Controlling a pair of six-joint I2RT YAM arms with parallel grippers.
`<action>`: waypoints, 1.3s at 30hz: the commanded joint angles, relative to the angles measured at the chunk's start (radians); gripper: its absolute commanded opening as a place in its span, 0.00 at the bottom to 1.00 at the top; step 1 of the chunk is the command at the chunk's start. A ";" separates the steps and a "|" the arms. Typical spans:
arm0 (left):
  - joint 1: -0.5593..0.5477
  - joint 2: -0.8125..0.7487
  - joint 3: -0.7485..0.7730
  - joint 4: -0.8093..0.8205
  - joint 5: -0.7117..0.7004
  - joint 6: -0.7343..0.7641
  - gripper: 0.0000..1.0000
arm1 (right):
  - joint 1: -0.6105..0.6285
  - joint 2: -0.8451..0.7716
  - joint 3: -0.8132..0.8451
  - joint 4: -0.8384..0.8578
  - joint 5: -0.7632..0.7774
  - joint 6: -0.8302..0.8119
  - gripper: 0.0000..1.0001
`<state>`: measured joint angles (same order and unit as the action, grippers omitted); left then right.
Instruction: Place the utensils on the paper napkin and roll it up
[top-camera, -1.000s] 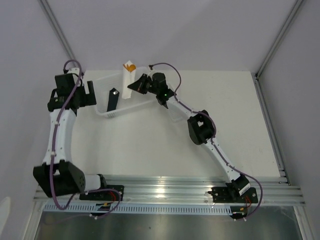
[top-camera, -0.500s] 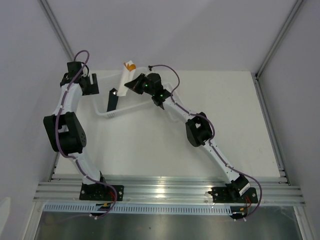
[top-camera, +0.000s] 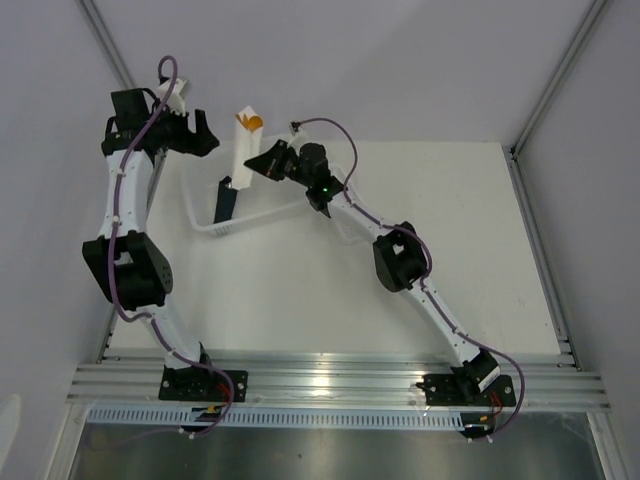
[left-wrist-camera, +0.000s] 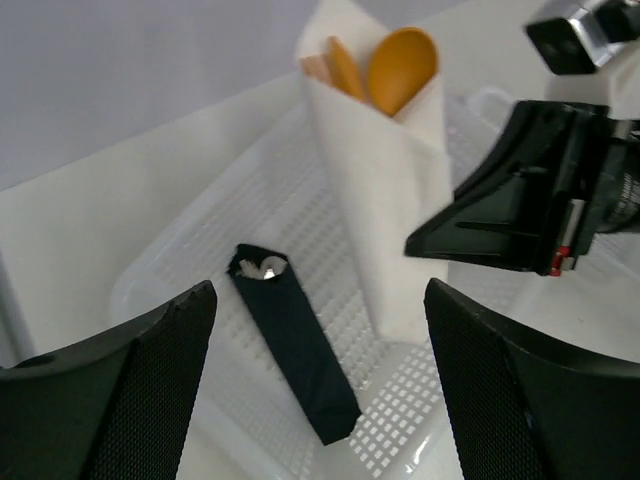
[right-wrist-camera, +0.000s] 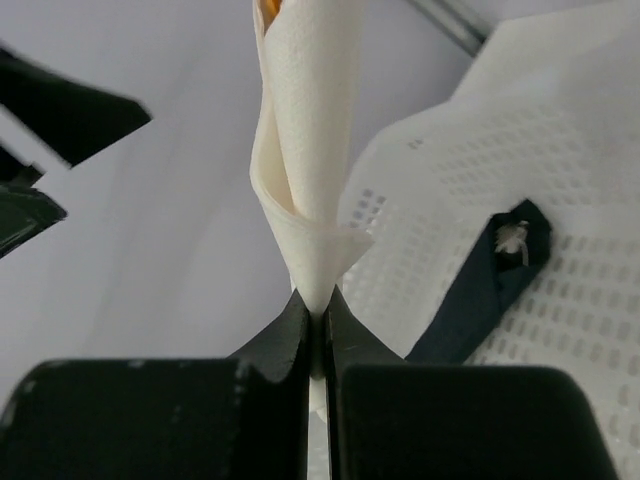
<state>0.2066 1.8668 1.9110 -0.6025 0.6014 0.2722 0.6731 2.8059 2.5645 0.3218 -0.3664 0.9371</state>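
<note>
The paper napkin is rolled into a white cone that stands nearly upright above the white tray. The orange utensils, a spoon bowl and slim sticks, stick out of its open top. My right gripper is shut on the roll's lower part; its jaws pinch the paper napkin at my right gripper. My left gripper hangs open at the back left, apart from the roll. In its wrist view my left gripper has nothing between its fingers, and the paper napkin stands ahead of it.
A dark rolled napkin with pale utensil ends showing lies in the perforated tray, below the roll; the dark napkin also shows in the right wrist view. The left wall's rail runs close behind the left arm. The table's raised edge lies at right.
The left arm has swung up and back, from beside the tray to above its far left corner. The right gripper has shifted the roll slightly left and up.
</note>
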 joint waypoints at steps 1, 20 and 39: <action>-0.013 -0.017 0.037 -0.072 0.314 0.085 0.88 | -0.013 -0.154 -0.018 0.184 -0.222 -0.119 0.00; -0.088 -0.069 0.028 0.027 0.620 -0.043 0.77 | -0.052 -0.272 -0.176 0.424 -0.422 -0.093 0.00; -0.124 -0.015 0.034 0.233 0.640 -0.263 0.44 | -0.050 -0.266 -0.145 0.447 -0.439 -0.083 0.00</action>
<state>0.0944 1.8584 1.9137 -0.4252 1.1923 0.0406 0.6201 2.5862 2.3787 0.7170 -0.7883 0.8558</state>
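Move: Hanging nearly upright in the right hand's pinch, the napkin roll with the utensils has its middle about 10 cm right of the left hand, 1 cm ahead and some 6 cm below, and about 4 cm straight above the right hand's pinch. From the right hand, the open left fingertips are about 10 cm left, 1 cm back and 9 cm up. The black pouch lies some 3 cm ahead of the left hand, straight below by about 27 cm, in the big white basket, whose middle is 8 cm ahead, 5 cm right and 25 cm down. Lifting the pinched roll some 13 cm while drawing it back about 7 and a little right, the right hand tilts the roll's top back towards the bases, then holds still. The left hand sweeps about 13 cm right, rising and easing back, turns some 30 degrees clockwise and rolls its left side down, bringing its fingers astride the roll just above the right pinch, then closes them to about half their opening. ##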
